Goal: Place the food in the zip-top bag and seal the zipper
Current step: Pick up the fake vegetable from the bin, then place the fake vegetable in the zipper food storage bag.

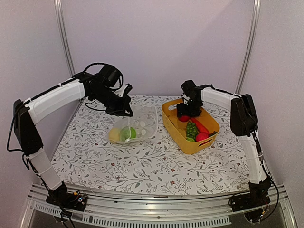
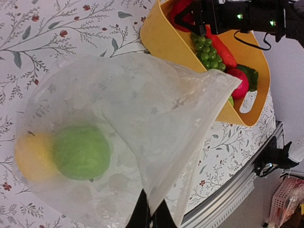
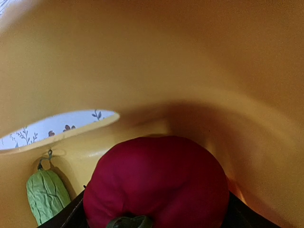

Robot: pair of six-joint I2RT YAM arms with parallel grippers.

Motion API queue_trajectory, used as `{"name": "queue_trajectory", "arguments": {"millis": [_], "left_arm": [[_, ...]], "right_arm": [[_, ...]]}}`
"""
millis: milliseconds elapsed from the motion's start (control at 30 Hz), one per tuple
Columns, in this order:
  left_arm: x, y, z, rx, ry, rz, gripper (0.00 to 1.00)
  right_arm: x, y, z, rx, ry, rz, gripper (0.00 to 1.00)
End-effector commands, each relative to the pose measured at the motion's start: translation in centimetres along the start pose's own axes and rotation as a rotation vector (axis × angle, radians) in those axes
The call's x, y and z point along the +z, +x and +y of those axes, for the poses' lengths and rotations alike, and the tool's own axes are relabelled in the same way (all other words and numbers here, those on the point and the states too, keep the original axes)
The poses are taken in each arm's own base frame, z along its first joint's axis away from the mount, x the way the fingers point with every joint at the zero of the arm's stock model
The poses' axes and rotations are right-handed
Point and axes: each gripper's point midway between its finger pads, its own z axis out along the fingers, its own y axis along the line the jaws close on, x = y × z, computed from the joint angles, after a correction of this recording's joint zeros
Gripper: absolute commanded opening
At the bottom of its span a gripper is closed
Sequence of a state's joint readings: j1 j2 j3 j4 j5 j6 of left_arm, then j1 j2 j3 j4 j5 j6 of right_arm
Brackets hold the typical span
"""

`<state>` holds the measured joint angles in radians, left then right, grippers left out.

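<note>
The clear dotted zip-top bag [image 1: 138, 124] [image 2: 156, 104] lies left of the tub with a green ball [image 1: 127, 134] [image 2: 80, 151] and a yellow lemon [image 1: 114, 135] [image 2: 31, 156] inside. My left gripper [image 1: 124, 110] [image 2: 152, 214] is shut on the bag's upper mouth edge and holds it lifted; the zipper strip is too faint to pick out. My right gripper [image 1: 184, 114] [image 3: 156, 211] reaches down into the tub's far end, its fingers pressed against both sides of a round red fruit [image 1: 184, 118] [image 3: 156, 180] that rests on the tub floor.
The yellow tub [image 1: 173, 129] [image 2: 161, 40] [image 3: 190, 57] stands at the right. It holds green grapes [image 1: 191, 129] [image 2: 209, 51], a carrot [image 1: 201, 126], another red piece [image 1: 202, 137] [image 2: 240, 85] and a green leafy piece [image 3: 46, 194]. A floral cloth [image 1: 142, 166] covers the table.
</note>
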<state>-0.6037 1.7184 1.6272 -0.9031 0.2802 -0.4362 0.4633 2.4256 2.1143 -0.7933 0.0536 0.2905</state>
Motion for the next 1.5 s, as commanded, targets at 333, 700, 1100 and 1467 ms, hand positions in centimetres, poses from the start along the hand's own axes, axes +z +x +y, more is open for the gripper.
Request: {"name": "queue_trajectory", "arguments": {"millis": [333, 700, 1100, 1467], "left_arm": [[0.8, -1.4, -0.5, 0.022, 0.023, -0.021, 0.0], [2.1, -1.9, -0.6, 0.012, 0.035, -0.001, 0.0], [1.7, -1.8, -0.6, 0.008, 0.037, -0.016, 0.0], [0.8, -2.3, -1.2, -0.001, 0.054, -0.045, 0.0]], "right_arm": [[-13.0, 0.8, 2.4, 0.023, -0.221, -0.089, 0.73], [-22.2, 3.5, 8.4, -0.116, -0.44, -0.149, 0.73], [-26.0, 5.1, 16.3, -0.159, -0.731, -0.115, 0.72], [-23.9, 7.4, 21.4, -0.172, -0.818, -0.004, 0.72]]}}
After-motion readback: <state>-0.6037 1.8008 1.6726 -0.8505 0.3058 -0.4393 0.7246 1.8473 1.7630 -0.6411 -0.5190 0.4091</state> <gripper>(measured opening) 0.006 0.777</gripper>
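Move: The right hand already grips the tomato in the bin. The open bag's mouth lies about 17 cm to its left, 8 cm back and 7 cm higher, and the green vegetable inside the bag is some 22 cm left and 10 cm back. The carrot lies 6 cm right and 5 cm back; the grapes 3 cm right and 9 cm back. From the left hand, pinching the bag's rim, the mouth is about 9 cm ahead, 7 cm right and 8 cm lower. Keeping the tomato gripped, the right hand lifts it steeply out of the bin, rising about 21 cm while drawing back 20, then swings some 15 cm left towards the left gripper, its fingers tipping to point down and left as the wrist also turns some 30 degrees counter-clockwise. The left hand still pinches the bag's rim, easing a couple of centimetres forward and right. ##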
